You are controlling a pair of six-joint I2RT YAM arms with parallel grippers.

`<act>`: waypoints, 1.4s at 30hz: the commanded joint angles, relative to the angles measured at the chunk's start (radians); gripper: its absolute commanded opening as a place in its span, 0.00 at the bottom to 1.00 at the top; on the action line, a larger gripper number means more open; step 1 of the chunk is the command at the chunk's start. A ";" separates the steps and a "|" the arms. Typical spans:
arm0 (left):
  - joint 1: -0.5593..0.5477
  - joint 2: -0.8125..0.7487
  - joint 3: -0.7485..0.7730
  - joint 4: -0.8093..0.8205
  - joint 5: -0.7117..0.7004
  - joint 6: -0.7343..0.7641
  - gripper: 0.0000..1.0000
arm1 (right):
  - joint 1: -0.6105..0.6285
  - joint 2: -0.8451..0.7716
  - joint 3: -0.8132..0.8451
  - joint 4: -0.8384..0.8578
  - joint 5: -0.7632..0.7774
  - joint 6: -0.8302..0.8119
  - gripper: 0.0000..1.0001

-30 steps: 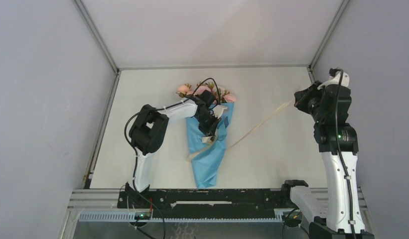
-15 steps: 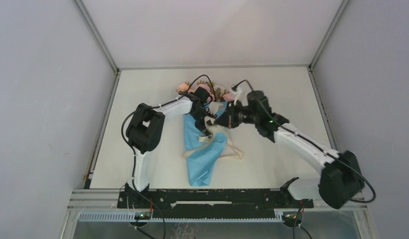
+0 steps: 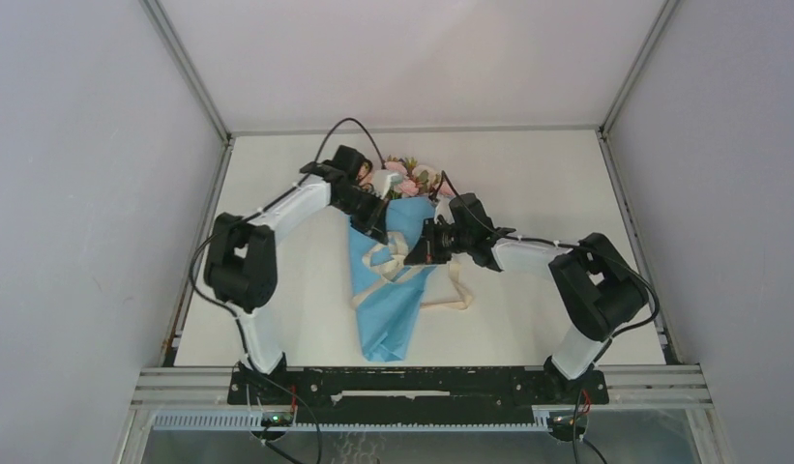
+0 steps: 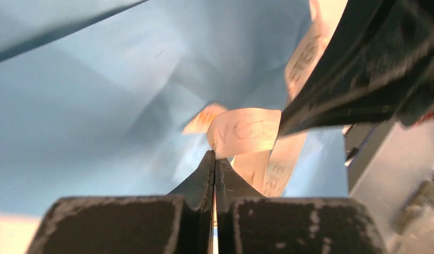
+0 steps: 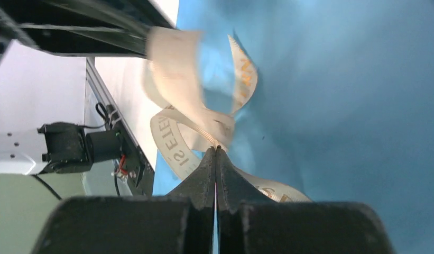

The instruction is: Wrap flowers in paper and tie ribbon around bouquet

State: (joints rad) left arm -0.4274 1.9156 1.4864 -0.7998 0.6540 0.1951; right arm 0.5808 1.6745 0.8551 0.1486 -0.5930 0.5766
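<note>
The bouquet lies on the white table, pink and cream flowers (image 3: 410, 179) at the far end and the light-blue paper (image 3: 388, 309) cone narrowing toward me. The cream ribbon (image 3: 391, 263) loops loosely across the cone's middle, and a slack loop trails off to the right (image 3: 457, 295). My left gripper (image 3: 376, 222) is over the cone's upper left, shut on the ribbon (image 4: 246, 129) right at its tips (image 4: 214, 154). My right gripper (image 3: 424, 249) comes in from the right, shut on the ribbon (image 5: 175, 145) at its tips (image 5: 215, 149), close above the paper (image 5: 336, 79).
A dark finger of the right gripper (image 4: 362, 69) crosses close in front of the left one. The black rail (image 3: 412, 382) runs along the near table edge. Grey walls stand at the left and right sides of the table (image 3: 277, 193).
The right arm has swung from the far right in to the bouquet, so the taut ribbon now lies slack in loops. The left gripper has moved up toward the blooms.
</note>
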 commanded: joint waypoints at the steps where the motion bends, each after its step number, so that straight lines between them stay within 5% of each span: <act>1: 0.105 -0.160 -0.104 -0.052 -0.199 0.148 0.00 | -0.036 0.043 0.102 0.107 0.002 0.039 0.00; 5: 0.125 -0.298 -0.287 -0.043 -0.385 0.291 0.00 | -0.057 0.162 0.214 0.046 0.001 0.067 0.00; 10: 0.134 -0.508 -0.390 -0.239 -0.377 0.513 0.00 | -0.082 0.272 0.280 0.075 -0.017 0.163 0.00; 13: 0.124 -0.546 -0.308 -0.437 -0.395 0.567 0.00 | -0.072 0.304 0.326 0.066 -0.023 0.176 0.00; 16: -0.013 -0.542 -0.168 -0.622 -0.376 0.563 0.00 | -0.050 0.320 0.360 0.042 -0.021 0.160 0.00; 19: -0.219 -0.479 0.038 -0.675 -0.294 0.520 0.00 | -0.041 0.320 0.361 0.044 -0.035 0.172 0.00; 23: -0.325 -0.329 0.338 -0.676 -0.109 0.563 0.00 | -0.047 0.296 0.346 0.061 -0.091 0.171 0.00; 27: -0.305 -0.218 0.438 -0.496 -0.040 0.493 0.00 | -0.067 0.234 0.304 0.077 -0.122 0.163 0.10; 35: -0.089 -0.129 0.190 0.145 -0.021 0.089 0.00 | -0.105 0.208 0.243 0.128 -0.223 0.213 0.25; 42: -0.053 -0.049 0.138 0.232 -0.152 0.057 0.00 | -0.122 0.207 0.203 0.158 -0.218 0.232 0.28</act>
State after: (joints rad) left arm -0.4706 1.8687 1.6394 -0.7143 0.5522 0.3191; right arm 0.4671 1.9255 1.0782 0.2295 -0.7883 0.7780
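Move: Both hands already pinch the ribbon low over the blue wrapped paper. The ribbon crossing lies about 4 cm back and 2 cm right of the left hand, some 5 below it. From the right hand it is roughly 3 cm left, 1 back and 4 below. The flower heads stand some 18 cm ahead and 1 left of the right hand. From the left hand they are about 14 ahead and 4 right. Keeping its pinch on the ribbon, the left hand pulls it some 15 cm left and back, then swings up and back right in a high arc and comes forward and down beside the right hand, ending nearer the flowers and tilted about 20 degrees more forward. The right hand carries its ribbon roughly 8 cm forward towards the flowers, stays there and opens about a quarter, ribbon still between its fingers. ##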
